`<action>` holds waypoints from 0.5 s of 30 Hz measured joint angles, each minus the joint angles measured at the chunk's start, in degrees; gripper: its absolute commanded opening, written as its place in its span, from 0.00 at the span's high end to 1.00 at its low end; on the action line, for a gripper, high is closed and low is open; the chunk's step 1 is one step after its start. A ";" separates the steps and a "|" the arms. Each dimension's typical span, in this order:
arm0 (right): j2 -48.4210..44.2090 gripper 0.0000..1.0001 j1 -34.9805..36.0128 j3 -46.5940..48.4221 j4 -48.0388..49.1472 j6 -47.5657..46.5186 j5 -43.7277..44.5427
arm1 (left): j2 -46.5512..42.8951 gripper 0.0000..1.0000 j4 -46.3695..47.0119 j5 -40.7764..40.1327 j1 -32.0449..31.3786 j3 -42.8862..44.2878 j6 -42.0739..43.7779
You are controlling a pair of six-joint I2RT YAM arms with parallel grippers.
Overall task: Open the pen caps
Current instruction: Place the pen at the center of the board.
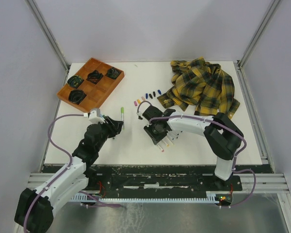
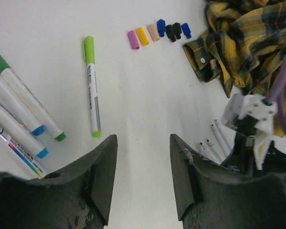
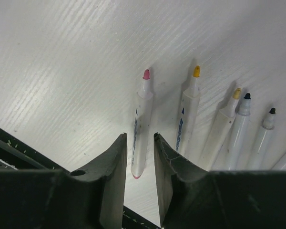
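Several loose pen caps [image 1: 148, 96] in pink, orange, blue and black lie in a row mid-table, also in the left wrist view as the pen caps [image 2: 157, 32]. A marker with a light green cap [image 2: 88, 49] lies apart [image 1: 122, 112]. More capped markers [image 2: 24, 119] lie at the left. My left gripper [image 2: 143, 138] [image 1: 119, 127] is open over bare table, holding nothing. My right gripper [image 3: 140, 136] [image 1: 159, 137] is slightly open above a pink-tipped uncapped marker [image 3: 142, 119] that rests on the table, the leftmost of several uncapped markers [image 3: 219, 124].
An orange compartment tray [image 1: 101, 89] with dark coiled items stands at the back left. A yellow plaid shirt [image 1: 201, 87] is bunched at the back right, close to the row of caps. The table's near edge [image 3: 19, 143] runs just below the right gripper.
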 measured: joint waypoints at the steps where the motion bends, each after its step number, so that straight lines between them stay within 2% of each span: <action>1: -0.68 0.64 0.00 0.02 -0.07 -0.26 0.00 | 0.81 0.45 0.00 0.02 0.00 -0.02 0.00; 9: -7.02 0.66 -0.50 1.33 -0.94 -4.72 -0.59 | 11.47 0.45 -1.42 -0.17 0.00 2.12 0.07; 15: -8.74 0.66 -3.65 3.93 -2.80 -9.97 -5.92 | 22.43 0.45 -5.22 -1.14 0.00 10.62 2.01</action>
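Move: The green-capped pen lies about 8 cm ahead of my left hand, 1 cm to its left and 12 below. Also from that hand, a thicker green-and-white pen is about 5 cm ahead and 7 left, and the pink cap about 15 ahead and 7 right. From my right hand the green-capped pen is some 12 cm ahead and 16 left. The pink-tipped pen just laid down is right beneath it, about 2 cm below, and the nearest yellow-tipped pen is 1 ahead and 3 right. I sink my left hand about 5 cm towards the green-capped pen, tipping its fingers down some 15 degrees, then ease it forward about 2 cm, with the fingers staying half open. Meanwhile I lift my empty right hand about 7 cm off the pink-tipped pen, drifting a little forward as it turns slightly counter-clockwise. ##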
